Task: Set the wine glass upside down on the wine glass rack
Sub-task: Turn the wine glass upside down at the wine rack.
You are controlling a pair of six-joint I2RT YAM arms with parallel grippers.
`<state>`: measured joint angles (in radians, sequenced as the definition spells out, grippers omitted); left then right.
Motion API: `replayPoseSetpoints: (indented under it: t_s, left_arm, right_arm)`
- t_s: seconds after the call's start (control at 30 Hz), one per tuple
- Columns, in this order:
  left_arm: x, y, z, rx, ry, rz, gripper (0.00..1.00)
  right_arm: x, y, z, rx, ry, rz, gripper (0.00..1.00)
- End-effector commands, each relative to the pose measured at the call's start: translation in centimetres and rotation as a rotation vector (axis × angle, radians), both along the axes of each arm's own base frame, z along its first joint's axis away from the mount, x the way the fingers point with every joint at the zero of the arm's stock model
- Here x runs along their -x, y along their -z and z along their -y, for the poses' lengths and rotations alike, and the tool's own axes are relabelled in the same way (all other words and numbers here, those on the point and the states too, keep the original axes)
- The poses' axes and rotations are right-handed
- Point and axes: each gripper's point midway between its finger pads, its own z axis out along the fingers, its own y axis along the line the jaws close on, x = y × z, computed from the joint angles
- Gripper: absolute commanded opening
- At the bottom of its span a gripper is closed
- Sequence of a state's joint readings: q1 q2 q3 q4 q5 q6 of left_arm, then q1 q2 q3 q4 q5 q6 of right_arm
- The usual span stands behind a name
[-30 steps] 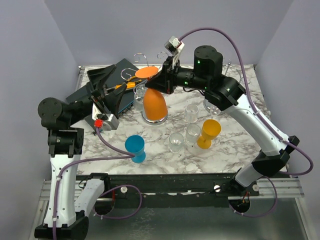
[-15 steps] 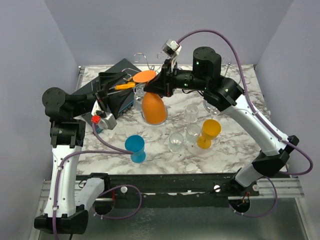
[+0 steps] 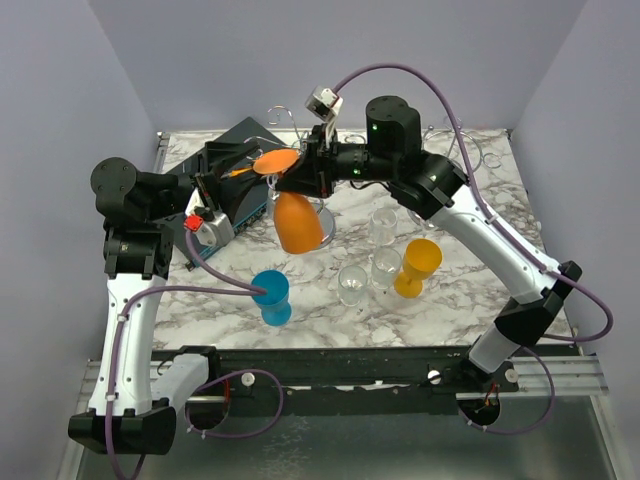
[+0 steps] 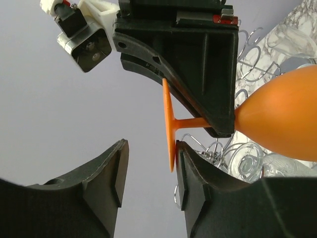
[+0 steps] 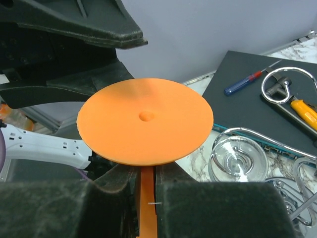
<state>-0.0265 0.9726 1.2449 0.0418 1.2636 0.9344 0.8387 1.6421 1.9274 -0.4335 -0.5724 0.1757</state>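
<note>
The orange wine glass [image 3: 296, 222] hangs upside down above the table, foot [image 5: 146, 121] uppermost. My right gripper [image 5: 147, 196] is shut on its stem just under the foot. In the left wrist view the bowl [image 4: 282, 119] points right and the thin foot [image 4: 169, 124] stands edge-on. My left gripper [image 4: 148, 171] is open, with the foot's rim just inside its tips, beside the right finger [image 4: 198, 188] and far from the other one. The chrome wire rack [image 3: 285, 118] stands at the back of the table behind the glass, its loops [image 5: 282, 84] partly hidden by the arms.
A clear glass [image 5: 237, 161] sits in a rack loop. On the marble table stand a blue cup [image 3: 271, 296], a yellow goblet [image 3: 418, 265] and clear glasses [image 3: 352, 283]. A dark tool case [image 3: 238, 190] with a screwdriver [image 5: 246, 82] lies at the back left.
My right arm has moved the orange glass slightly to the left. The left gripper has come up to the foot and its jaws have narrowed.
</note>
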Motion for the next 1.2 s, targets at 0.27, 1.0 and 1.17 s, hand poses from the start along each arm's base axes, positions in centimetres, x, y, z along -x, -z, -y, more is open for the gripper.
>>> replayPoseSetpoints:
  t_s: [0.27, 1.0, 1.17]
  left_arm:
    - [1.7, -0.5, 0.4, -0.015, 0.053, 0.016, 0.11]
    - [1.6, -2.3, 0.2, -0.045, 0.017, 0.188, 0.0]
    - [1.8, -2.7, 0.2, -0.044, 0.02, 0.194, 0.0]
  right_arm:
    - [0.7, -2.6, -2.4, -0.076, -0.092, 0.039, 0.0]
    - [2.0, 2.2, 3.0, -0.023, 0.056, 0.106, 1.0]
    - [1.8, 3.3, 2.8, -0.028, 0.058, 0.11, 1.0]
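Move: The orange wine glass hangs mouth down from the right fingers, already shut on the stem, with its foot some 3 cm above the right hand. For the left hand, open above and below the rim, the foot's middle lies level fore and aft, about 4 cm right and 1 cm lower. From the left hand the rack stands about 5 cm ahead, 6 cm right and 30 cm lower; its clear glass is roughly 5 cm ahead, 2 cm right and 22 cm lower. The orange glass changes hands: the right hand first carries it about 2 cm left and up, farther into the left jaw, while the left hand stays put and pinches the foot's rim from above and below. The right fingers then open wide off the stem and that hand draws away about 5 cm right, 4 cm down and a little back, ending around the bowl; the left then lifts about 1 cm, tilting slightly. ##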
